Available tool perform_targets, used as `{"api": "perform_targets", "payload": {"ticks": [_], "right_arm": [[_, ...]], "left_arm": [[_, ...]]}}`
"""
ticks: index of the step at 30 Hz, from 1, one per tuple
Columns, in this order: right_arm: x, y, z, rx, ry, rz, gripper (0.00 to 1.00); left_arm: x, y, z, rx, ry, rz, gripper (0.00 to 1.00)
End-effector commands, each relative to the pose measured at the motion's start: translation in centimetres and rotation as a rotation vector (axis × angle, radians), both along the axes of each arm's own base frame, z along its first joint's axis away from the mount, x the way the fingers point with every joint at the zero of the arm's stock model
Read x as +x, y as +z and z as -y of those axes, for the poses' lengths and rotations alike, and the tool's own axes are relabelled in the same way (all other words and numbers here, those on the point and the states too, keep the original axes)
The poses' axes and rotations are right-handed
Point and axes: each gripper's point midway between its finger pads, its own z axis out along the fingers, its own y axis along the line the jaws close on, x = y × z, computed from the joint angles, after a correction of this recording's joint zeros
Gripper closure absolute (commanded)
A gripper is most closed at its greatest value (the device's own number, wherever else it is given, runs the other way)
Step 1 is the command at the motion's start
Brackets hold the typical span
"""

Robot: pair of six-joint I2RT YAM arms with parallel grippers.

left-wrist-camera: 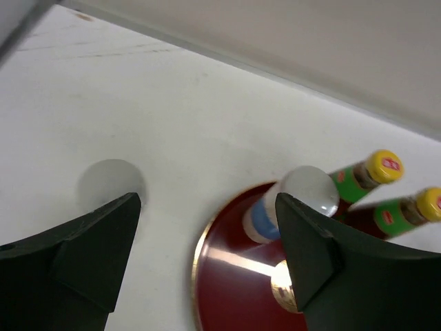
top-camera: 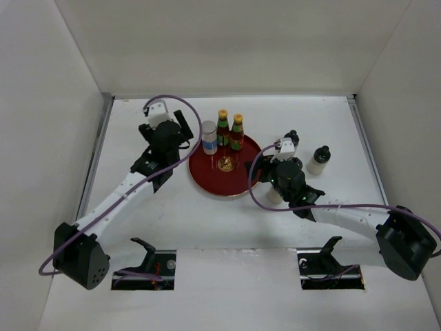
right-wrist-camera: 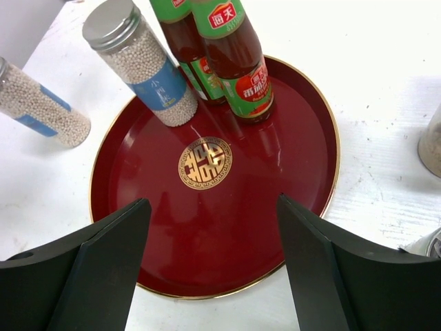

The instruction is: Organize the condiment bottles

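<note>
Two red sauce bottles (top-camera: pixel 222 127) (top-camera: pixel 237 132) with yellow caps stand at the back of the round red tray (top-camera: pixel 213 181). A white grey-topped shaker (top-camera: pixel 209 136) stands beside them on the tray; it shows in the right wrist view (right-wrist-camera: pixel 148 69). A second shaker (right-wrist-camera: pixel 41 103) stands on the table left of the tray. Pale black-capped bottles (top-camera: pixel 319 160) (top-camera: pixel 293 138) stand to the right of the tray. My left gripper (left-wrist-camera: pixel 207 241) is open and empty above the tray's left rim (left-wrist-camera: pixel 200 262). My right gripper (right-wrist-camera: pixel 213 269) is open and empty over the tray's right rim.
White walls close in the table on three sides. Another pale bottle (top-camera: pixel 274 195) stands right under my right wrist, and one shows at the right edge of the right wrist view (right-wrist-camera: pixel 434 141). Purple cables loop over both arms.
</note>
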Motion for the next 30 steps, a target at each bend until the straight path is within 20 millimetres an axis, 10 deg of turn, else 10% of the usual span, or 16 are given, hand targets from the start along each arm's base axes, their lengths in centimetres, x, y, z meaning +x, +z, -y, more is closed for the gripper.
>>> {"api": "perform_targets", "payload": {"ticks": [1,20,26,30], "right_arm": [[0.4,2.0,-0.3,0.068,0.002,0.047,0.19],[0.3,1.2,-1.2,0.068,0.033,0.027,0.19],[0.3,1.4,-1.1,0.076,0.031,0.030,0.19],[0.5,1.2,-0.9,0.076,0.025,0.028,0.19]], "left_arm": [[-1.8,-1.9,-5.1,0.044,0.152,-0.070,0.21],[2.4,-8.1,-8.8,-0.010,0.240,-0.184,0.23],[2.6,-9.3,-8.9,-0.016,0.246,-0.209,0.50],[1.6,-5.6,-8.1,-0.010,0.218,-0.128,0.63]]}}
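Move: The empty, open left hand is above and to the right of the loose condiment bottle, the metal-lidded one with pale grains, whose middle lies about 9 cm to its left, 2 cm ahead and 14 cm below. The matching tray bottle stands some 7 cm ahead and 10 cm right of this hand, with the nearer sauce bottle 5 cm farther right and 2 cm farther out; the red tray's middle is about 16 cm right and 2 cm ahead. From the right hand, the loose bottle is roughly 37 cm left and 9 cm ahead. The left hand first swings left, away from the tray and towards the loose bottle, then sinks some 10 cm over it while still easing a little left, its fingers tipping about 15 degrees farther down and the hand turning about as much counter-clockwise. Once down it slows with the metal lid between the open fingers, then closes them and pinches the bottle's top from both sides, staying low with that grip. ##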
